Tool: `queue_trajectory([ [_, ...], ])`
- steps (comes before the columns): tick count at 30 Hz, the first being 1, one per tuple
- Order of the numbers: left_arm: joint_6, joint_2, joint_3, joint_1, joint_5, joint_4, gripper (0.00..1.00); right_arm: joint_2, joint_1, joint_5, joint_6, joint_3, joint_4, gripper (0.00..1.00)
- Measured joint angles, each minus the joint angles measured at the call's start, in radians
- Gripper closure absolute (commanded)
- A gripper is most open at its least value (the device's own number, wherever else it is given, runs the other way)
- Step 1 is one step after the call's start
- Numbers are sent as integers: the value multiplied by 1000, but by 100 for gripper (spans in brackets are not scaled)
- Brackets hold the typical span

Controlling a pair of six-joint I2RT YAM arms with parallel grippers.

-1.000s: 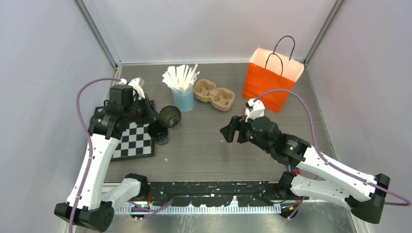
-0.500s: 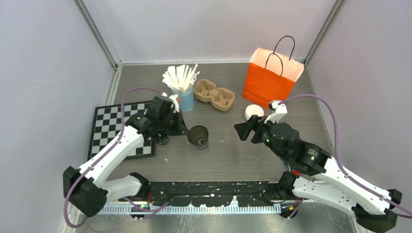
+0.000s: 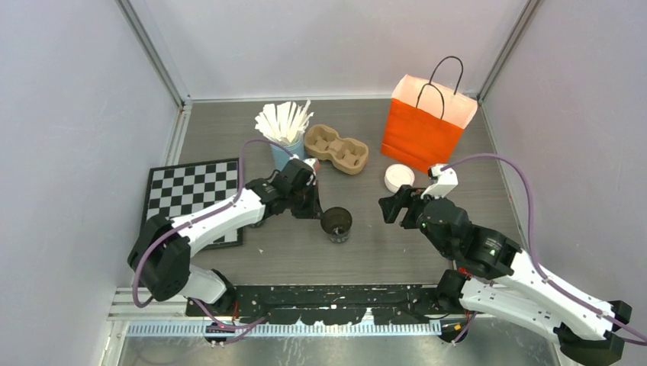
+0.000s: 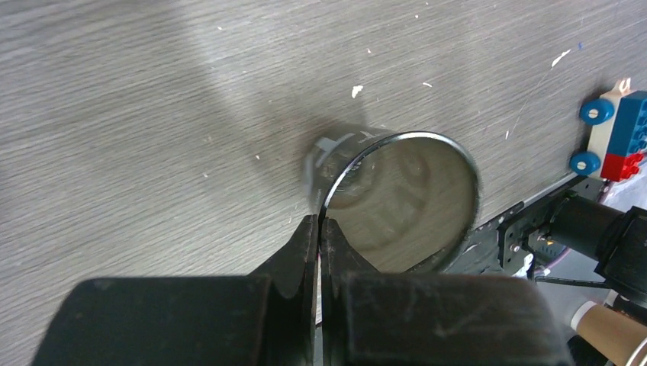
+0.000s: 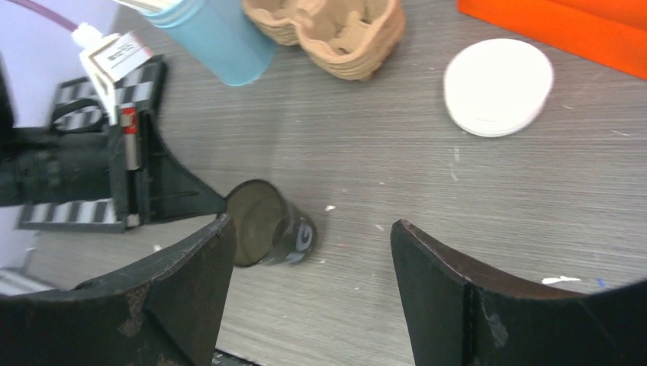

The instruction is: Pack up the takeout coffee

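Observation:
One takeout coffee cup (image 3: 336, 224), dark and with no lid on it, is at the table's middle. My left gripper (image 3: 321, 210) is shut on its rim, one finger inside the cup (image 4: 397, 202) and one outside. In the left wrist view the left gripper (image 4: 319, 222) pinches the left edge of the rim. A white lid (image 3: 398, 177) lies flat in front of the orange bag (image 3: 422, 131). My right gripper (image 3: 391, 206) stands open and holds nothing, just right of the cup (image 5: 268, 223) and near the lid (image 5: 498, 86).
A brown cup carrier (image 3: 336, 149) and a light-blue cup of white sticks (image 3: 288, 154) stand at the back. A checkerboard mat (image 3: 188, 191) lies at the left. A small toy brick (image 4: 613, 130) sits at the table's near edge.
My left gripper has carried the cup from the checkerboard to the table's middle. My right gripper has shifted right, uncovering the white lid, and stays open.

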Motion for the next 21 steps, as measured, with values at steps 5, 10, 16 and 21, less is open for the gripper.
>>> queue_trajectory([
  [5,-13,43,0,-36,-13,18,85,96,0,96,-7,-11,-32,25],
  [10,-16,22,-1,-40,-22,16,68,205,0,168,-56,-10,-37,36],
  [16,0,-143,-3,-42,-24,-4,40,301,-65,180,-132,21,-23,45],
  [21,60,-336,5,-42,-37,-58,4,396,-257,55,-194,52,19,59],
])
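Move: The dark coffee cup hangs from the left fingertips by its rim; its middle is about 5 cm right, 2 cm back and 6 cm below them. From that hand, the cardboard carrier is some 22 cm ahead, 4 cm right, and the blue straw cup 18 cm ahead, 9 cm left. The white lid lies roughly 18 cm ahead, 6 cm right and 22 cm below the right hand, the orange bag 8 cm beyond the lid and 6 cm farther right. The dark cup is lowered the last centimetre or so to the table and let go as the left fingers open wide; that hand then climbs about 11 cm off the rim, easing back and tipping up. Meanwhile the right hand goes forward and down, about 7 cm each, and some 4 cm right towards the white lid, rolling its left side down and partly closing on nothing. ##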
